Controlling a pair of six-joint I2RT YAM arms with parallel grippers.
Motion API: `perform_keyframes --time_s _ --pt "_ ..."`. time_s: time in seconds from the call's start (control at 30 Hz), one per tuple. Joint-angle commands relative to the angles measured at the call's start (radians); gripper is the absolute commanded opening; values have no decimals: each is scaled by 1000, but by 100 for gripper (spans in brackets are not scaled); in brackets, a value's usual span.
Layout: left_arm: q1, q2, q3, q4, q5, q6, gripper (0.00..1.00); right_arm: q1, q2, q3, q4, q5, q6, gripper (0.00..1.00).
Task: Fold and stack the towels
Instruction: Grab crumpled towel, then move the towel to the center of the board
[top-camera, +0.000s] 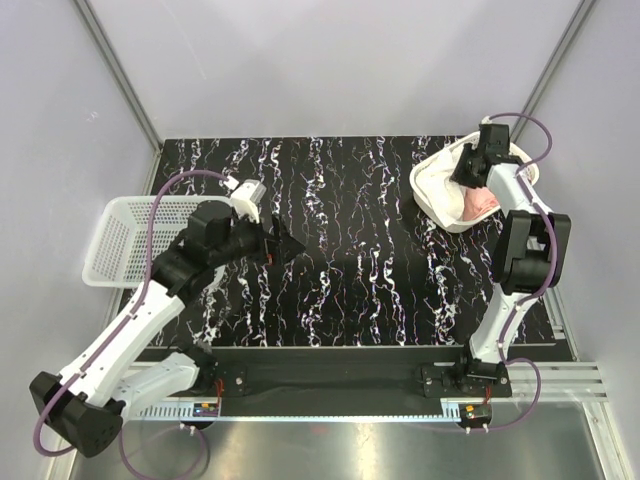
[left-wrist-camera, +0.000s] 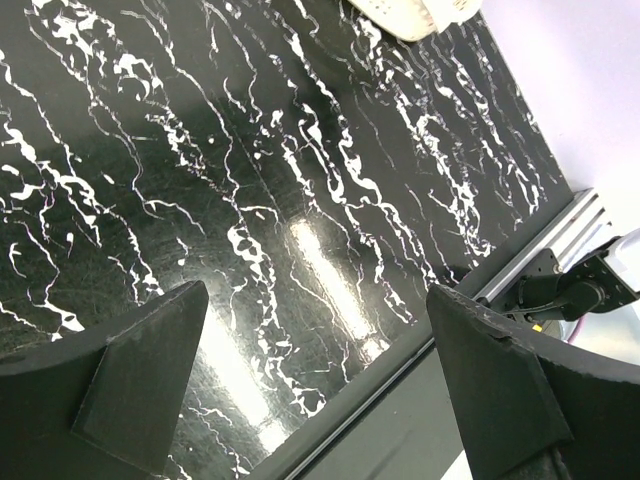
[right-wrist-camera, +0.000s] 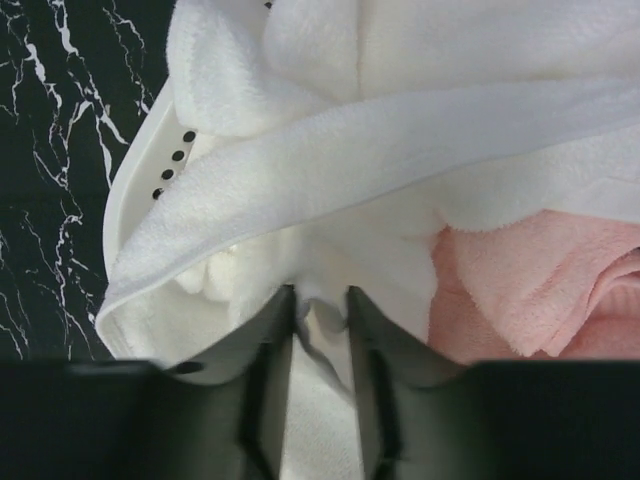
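Note:
A white towel (right-wrist-camera: 400, 150) lies bunched in a white round basket (top-camera: 430, 190) at the table's far right, with a pale pink towel (right-wrist-camera: 530, 290) beside it on the right. In the top view only a patch of the pink towel (top-camera: 482, 205) shows under the arm. My right gripper (right-wrist-camera: 320, 295) reaches down into the basket, and its jaws pinch a raised fold of the white towel. My left gripper (left-wrist-camera: 318, 292) hangs open over the bare black marbled table (top-camera: 350, 250) at the left, holding nothing. In the top view the right gripper (top-camera: 470, 165) covers much of the basket.
A white mesh basket (top-camera: 120, 235) stands at the table's left edge, just behind my left arm. The round basket's rim (right-wrist-camera: 130, 200) shows small holes. Grey walls close in the table at the back and on both sides.

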Motion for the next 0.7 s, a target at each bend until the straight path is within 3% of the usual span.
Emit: perform_keyframes --time_s 0.0,0.03,0.07,0.2,0.3,0.4,0.5,0.53,0.67 --pt "-1 33 55 44 1 6 99 2 -9 118 8 -72 -14 27" --pt "0 35 61 46 6 6 99 0 -11 142 -33 -115 -14 18" --pt "0 38 73 44 7 6 99 2 -25 170 -58 -134 -13 0" --pt "0 38 105 17 -35 -11 98 3 -143 265 -136 -273 62 0" --pt "2 35 133 -6 -101 -37 99 3 -268 269 -182 -356 221 0" --pt "15 47 171 -49 -129 -50 99 17 -388 211 -218 -465 280 0" --pt "26 47 209 -77 -140 -37 99 101 -505 134 -190 -565 320 0" --pt "32 48 226 -101 -155 -37 99 209 -531 123 -204 -565 320 0" --pt "55 45 251 -161 -187 -42 99 423 -652 25 -161 -571 384 0"
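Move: The right hand is down in the basket with its fingers around a fold of the white towel, whose middle is about 2 cm lower and 1 cm left. The pink towel lies some 5 cm back and 6 cm to the right; the basket's middle is level with the hand and about 3 cm right. From the left hand, the white towel is roughly 27 cm ahead and 45 cm right. Right hand pinches white towel, lifts about 30 cm while sweeping left and back; left hand rises 5 cm. ##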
